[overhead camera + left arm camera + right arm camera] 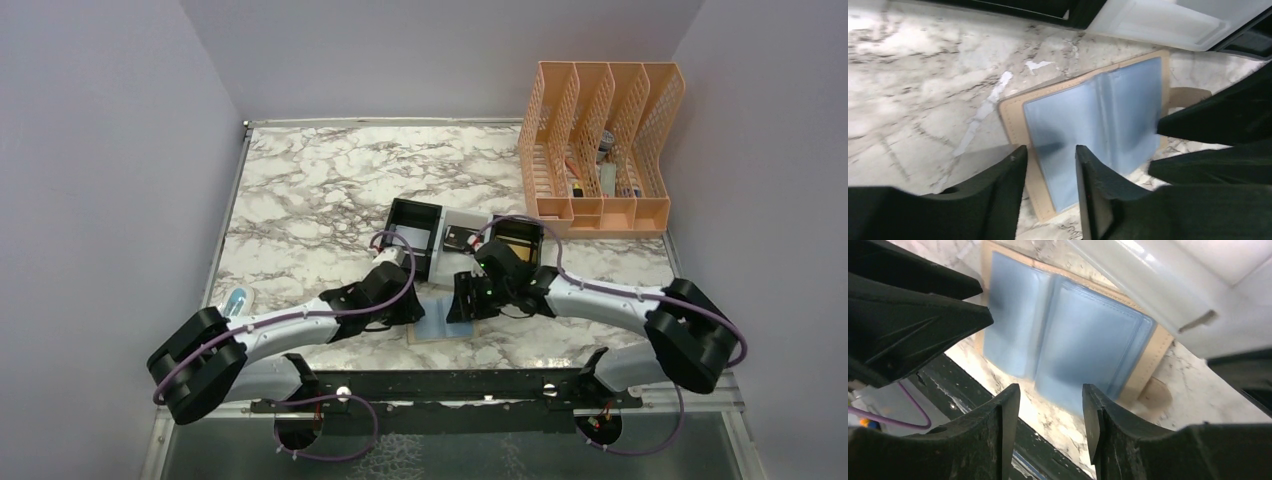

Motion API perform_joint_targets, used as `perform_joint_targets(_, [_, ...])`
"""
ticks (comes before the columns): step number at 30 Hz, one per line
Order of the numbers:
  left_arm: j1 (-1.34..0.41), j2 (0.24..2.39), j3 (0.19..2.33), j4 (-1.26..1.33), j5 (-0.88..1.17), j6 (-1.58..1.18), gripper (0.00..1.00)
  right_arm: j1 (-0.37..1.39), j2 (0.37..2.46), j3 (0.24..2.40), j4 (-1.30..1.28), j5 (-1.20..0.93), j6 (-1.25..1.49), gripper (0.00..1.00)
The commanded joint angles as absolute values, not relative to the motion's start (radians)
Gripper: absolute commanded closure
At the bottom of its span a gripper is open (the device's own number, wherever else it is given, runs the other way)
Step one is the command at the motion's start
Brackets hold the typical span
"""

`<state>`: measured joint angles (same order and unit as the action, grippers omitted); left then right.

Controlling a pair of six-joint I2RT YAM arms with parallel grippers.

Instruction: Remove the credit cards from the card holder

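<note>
The card holder (pixel 443 327) lies open and flat on the marble near the front edge, tan with two bluish clear pockets (pixel 1098 115) (pixel 1073 335). No credit card shows in those pockets. A dark flat card (pixel 459 240) seems to lie in the white bin, and a gold one (pixel 516 238) in the right black bin. My left gripper (pixel 1050 155) hangs open over the holder's left edge, nothing between its fingers. My right gripper (pixel 1050 392) stands open over the holder's right side, also with nothing in it. The two grippers face each other closely across the holder.
A black bin (pixel 415 225), a white bin (pixel 470 222) and a second black bin (pixel 540 232) stand in a row just behind the holder. The peach mesh file organizer (pixel 600 150) sits at the back right. A small bluish object (pixel 237 298) lies at the left edge.
</note>
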<state>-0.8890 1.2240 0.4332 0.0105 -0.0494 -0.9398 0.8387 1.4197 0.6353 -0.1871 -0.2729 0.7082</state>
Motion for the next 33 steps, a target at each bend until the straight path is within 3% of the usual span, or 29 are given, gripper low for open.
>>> perform_joint_targets(1, [-0.899,1.126,0.511,-0.205,-0.204,-0.886,0.53,0.845,1.261,0.72,-0.296,-0.131,0.634,0.47])
perform_joint_targets(5, [-0.897,1.0,0.545,-0.302,-0.298,-0.849,0.32,0.844,1.116,0.78,-0.348,0.077,0.55,0.32])
perform_joint_targets(8, [-0.883,0.93,0.623,-0.379,-0.385,-0.786,0.18,0.829,1.073,0.843,-0.407,0.299,0.481,0.02])
perform_joint_targets(9, [-0.871,0.923,0.656,-0.409,-0.414,-0.759,0.13,0.813,1.072,0.867,-0.42,0.361,0.462,0.0])
perform_joint_targets(12, [-0.799,0.931,0.751,-0.465,-0.46,-0.662,0.02,0.733,1.091,0.936,-0.408,0.439,0.401,0.0])
perform_joint_targets(18, [-0.509,1.01,0.905,-0.523,-0.336,-0.496,0.01,0.403,1.144,1.033,-0.371,0.238,0.353,0.0])
perform_joint_targets(22, [-0.454,1.015,0.98,-0.579,-0.423,-0.486,0.01,0.396,1.071,1.036,-0.332,0.28,0.292,0.0])
perform_joint_targets(28, [-0.453,0.948,1.054,-0.622,-0.543,-0.51,0.01,0.396,0.91,0.962,-0.263,0.163,0.253,0.0])
perform_joint_targets(33, [-0.453,0.898,1.117,-0.622,-0.607,-0.491,0.01,0.396,0.893,0.969,-0.278,0.115,0.234,0.0])
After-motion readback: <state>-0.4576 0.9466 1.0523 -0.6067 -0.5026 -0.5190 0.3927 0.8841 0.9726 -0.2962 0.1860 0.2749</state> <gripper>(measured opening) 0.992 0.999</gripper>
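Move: The open card holder lies just below both hands: its middle is about 4 cm right of the left hand, 1 cm back and 3 cm down, and about 4 cm left of the right hand, 1 cm back and 3 cm down. The three-part tray's middle is roughly 13 cm ahead of the right hand and level with it sideways. The orange organiser stands some 25 cm ahead of that hand and 27 cm to its right. Both empty hands rise some 25 cm away from the card holder, swinging outward and forward as fingers open wide. ##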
